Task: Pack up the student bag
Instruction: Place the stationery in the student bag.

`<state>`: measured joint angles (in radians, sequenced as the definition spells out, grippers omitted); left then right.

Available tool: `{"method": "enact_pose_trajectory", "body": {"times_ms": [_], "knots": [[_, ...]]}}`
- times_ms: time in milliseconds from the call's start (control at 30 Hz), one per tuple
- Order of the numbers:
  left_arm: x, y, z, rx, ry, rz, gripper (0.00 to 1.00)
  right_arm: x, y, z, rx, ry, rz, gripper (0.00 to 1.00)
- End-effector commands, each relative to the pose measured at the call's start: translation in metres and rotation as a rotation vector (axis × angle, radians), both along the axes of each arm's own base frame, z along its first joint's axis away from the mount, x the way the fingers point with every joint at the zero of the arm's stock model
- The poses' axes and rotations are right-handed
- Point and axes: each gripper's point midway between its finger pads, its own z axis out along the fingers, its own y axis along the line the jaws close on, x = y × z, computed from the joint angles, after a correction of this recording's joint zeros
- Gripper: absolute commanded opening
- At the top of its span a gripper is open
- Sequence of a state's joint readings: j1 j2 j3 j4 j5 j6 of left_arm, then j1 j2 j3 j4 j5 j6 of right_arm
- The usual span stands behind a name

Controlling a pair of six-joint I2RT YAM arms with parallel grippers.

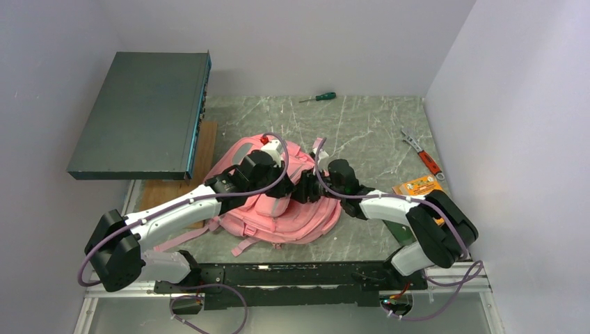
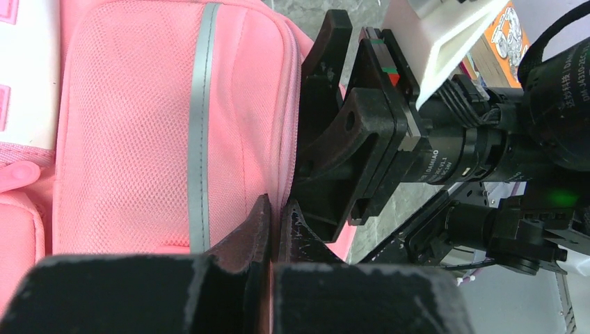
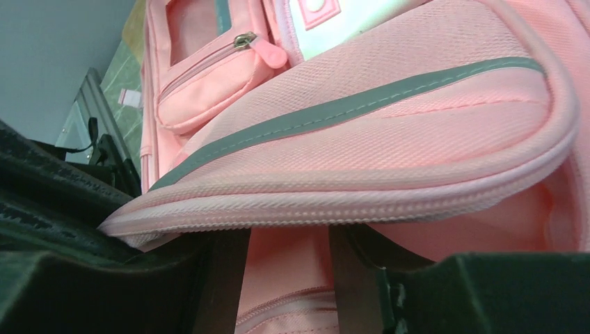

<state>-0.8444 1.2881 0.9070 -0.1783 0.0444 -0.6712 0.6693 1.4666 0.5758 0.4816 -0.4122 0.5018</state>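
Observation:
The student bag (image 1: pixel 243 156), a soft pink backpack with grey trim, lies flat in the middle of the marble table. My left gripper (image 1: pixel 280 203) comes from the lower left and is shut on the bag's pink zip edge (image 2: pixel 289 104), a thin strip of fabric between its fingertips (image 2: pixel 261 223). My right gripper (image 1: pixel 300 189) meets it from the right. Its fingers (image 3: pixel 222 278) stand apart, and their tips are hidden under the bag's zipped flap (image 3: pixel 348 195). Pink fabric fills the gap between them. In the left wrist view the right gripper (image 2: pixel 306 139) presses against the bag's side.
A dark grey flat case (image 1: pixel 146 115) stands raised at the left over a wooden board (image 1: pixel 177 188). A green-handled screwdriver (image 1: pixel 319 97) lies at the back, and a red-handled tool (image 1: pixel 424 156) and an orange packet (image 1: pixel 417 186) lie at the right. Walls close in on both sides.

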Motion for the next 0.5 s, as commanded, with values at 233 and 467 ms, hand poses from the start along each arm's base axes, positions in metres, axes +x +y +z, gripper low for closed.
{"method": "enact_pose_trajectory", "body": {"times_ms": [233, 467], "knots": [[0.007, -0.024, 0.017, -0.061, -0.020, -0.045, 0.00, -0.001, -0.046, 0.021, -0.121, -0.082, -0.155, 0.73], [0.026, -0.037, 0.010, -0.044, -0.006, -0.058, 0.00, -0.053, -0.070, 0.042, -0.142, 0.091, -0.203, 0.70]]}}
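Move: The left hand already pinches the flap rim of the student bag between its fingertips; the bag's middle lies about 4 cm to its left, level with it and roughly 9 cm lower. The right hand is in the bag's open mouth beneath that flap, with the pinched rim some 3 cm left and 5 cm above, level fore and aft, and the orange book about 43 cm right, 3 cm back and 6 cm lower. Right hand withdraws about 6 cm right and up from the bag, opening wider; left lowers its still-pinched flap rim. ##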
